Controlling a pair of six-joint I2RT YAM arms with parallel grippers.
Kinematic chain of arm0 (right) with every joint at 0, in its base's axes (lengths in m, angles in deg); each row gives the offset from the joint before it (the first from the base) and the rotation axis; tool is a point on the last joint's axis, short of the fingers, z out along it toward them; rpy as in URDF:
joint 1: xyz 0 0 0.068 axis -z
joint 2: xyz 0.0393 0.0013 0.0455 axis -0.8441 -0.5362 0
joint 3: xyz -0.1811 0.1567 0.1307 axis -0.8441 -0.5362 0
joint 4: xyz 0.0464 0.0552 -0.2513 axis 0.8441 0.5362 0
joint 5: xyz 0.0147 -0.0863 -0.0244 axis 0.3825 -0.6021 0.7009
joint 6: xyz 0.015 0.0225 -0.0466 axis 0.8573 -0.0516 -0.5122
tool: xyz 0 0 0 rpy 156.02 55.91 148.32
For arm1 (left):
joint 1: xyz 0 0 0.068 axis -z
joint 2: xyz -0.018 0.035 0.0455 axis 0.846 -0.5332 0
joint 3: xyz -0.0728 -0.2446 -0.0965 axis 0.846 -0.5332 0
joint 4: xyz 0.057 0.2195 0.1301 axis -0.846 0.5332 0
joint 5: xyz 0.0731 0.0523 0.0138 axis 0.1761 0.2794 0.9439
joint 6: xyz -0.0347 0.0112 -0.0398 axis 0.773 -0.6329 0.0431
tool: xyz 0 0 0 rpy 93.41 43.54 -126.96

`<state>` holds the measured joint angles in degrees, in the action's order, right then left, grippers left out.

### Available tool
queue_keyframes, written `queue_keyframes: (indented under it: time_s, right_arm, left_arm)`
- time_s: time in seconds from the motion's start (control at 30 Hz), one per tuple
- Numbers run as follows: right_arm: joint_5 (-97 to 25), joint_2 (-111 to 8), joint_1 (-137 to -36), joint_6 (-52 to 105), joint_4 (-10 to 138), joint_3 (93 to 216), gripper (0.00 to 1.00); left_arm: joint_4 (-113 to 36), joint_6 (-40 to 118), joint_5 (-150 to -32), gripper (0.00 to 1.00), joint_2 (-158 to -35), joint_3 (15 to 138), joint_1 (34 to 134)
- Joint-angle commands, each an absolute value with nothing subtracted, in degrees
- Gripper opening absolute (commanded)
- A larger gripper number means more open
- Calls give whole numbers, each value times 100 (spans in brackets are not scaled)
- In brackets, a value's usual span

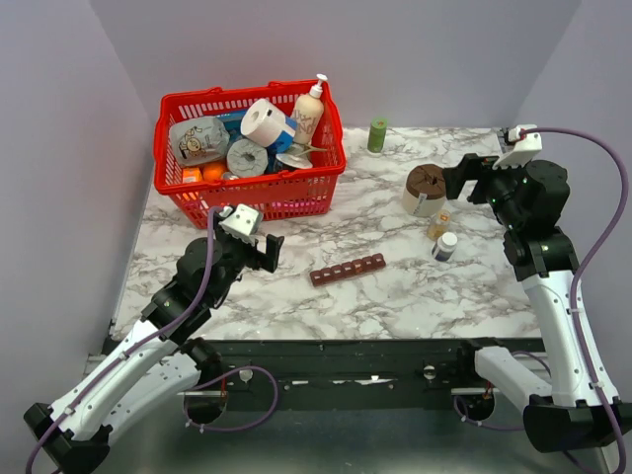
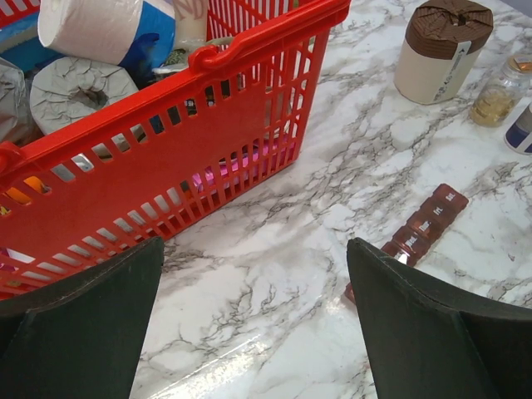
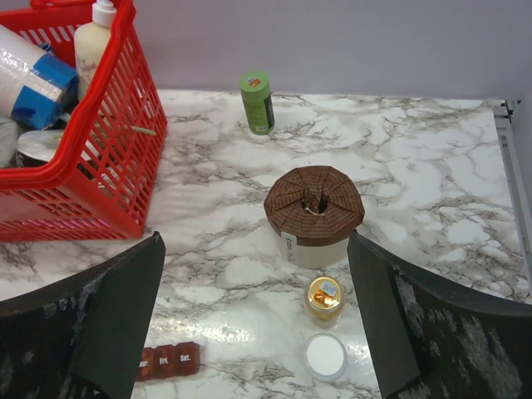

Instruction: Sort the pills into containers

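The containers, a dark red-brown pill-organizer strip (image 1: 348,269), lie flat mid-table with all lids shut; its end also shows in the left wrist view (image 2: 424,223) and the right wrist view (image 3: 170,359). A small clear bottle with a gold lid (image 1: 438,225) (image 3: 324,298) holds amber pills. A white-capped bottle (image 1: 445,246) (image 3: 325,356) stands just in front of it. My left gripper (image 1: 265,247) (image 2: 255,243) hovers open left of the strip, nothing between its fingers. My right gripper (image 1: 464,180) (image 3: 255,239) hangs open above the two bottles, empty.
A big red mesh basket (image 1: 252,188) full of toilet rolls and a lotion bottle stands at the back left, close to my left gripper. A cream paper-wrapped roll with a brown top (image 1: 425,190) sits behind the bottles. A green bottle (image 1: 377,134) stands near the back wall.
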<state>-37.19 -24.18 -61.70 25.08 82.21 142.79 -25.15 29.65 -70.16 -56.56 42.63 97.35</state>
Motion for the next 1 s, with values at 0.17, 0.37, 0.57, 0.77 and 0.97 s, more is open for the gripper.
queue_keyframes:
  time_s: [0.17,0.37,0.57,0.77,0.97]
  right_arm:
    - [-3207,-2428,-6153,2345,8113,14239,100]
    - [-1076,-2463,-6144,583,8489,14195,100]
    - [1179,-2709,-6310,-3381,10186,13792,100]
    - [538,-3271,-6759,-5854,10654,13141,100]
    - [722,-3913,-6786,-5839,10188,13079,100]
  left_arm:
    - [-2630,2886,-7195,99,-5739,4317,9715]
    - [-2770,2563,-8116,99,-5897,4221,9715]
    - [-3070,1938,-9530,98,-6442,3992,9724]
    - [-3438,726,-9876,97,-7118,3720,10171]
    - [-3632,-471,-9744,95,-8232,3675,10691]
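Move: The pill organizer lies flat on the table between my hands: about 19 cm right, 4 cm ahead and 25 cm below my left, and some 26 cm left, 5 cm back and 33 cm below my right. The red basket's middle is about 30 cm ahead and 6 cm left of my left hand. From my right, the white-capped bottle is 2 cm ahead and 2 cm right, the amber jar 8 cm ahead and 2 cm right, the brown canister 17 cm straight ahead, all far below. After a brief hold, I bring both open hands in on the pill organizer from its two ends. My right sinks about 18 cm while sweeping 10 left and 7 back, swinging counter-clockwise some 70 degrees so its fingers point left and down; my left drops 11 cm and goes 10 right, drawing back a little, turning clockwise and tipping its fingers down towards the Sun. end. ##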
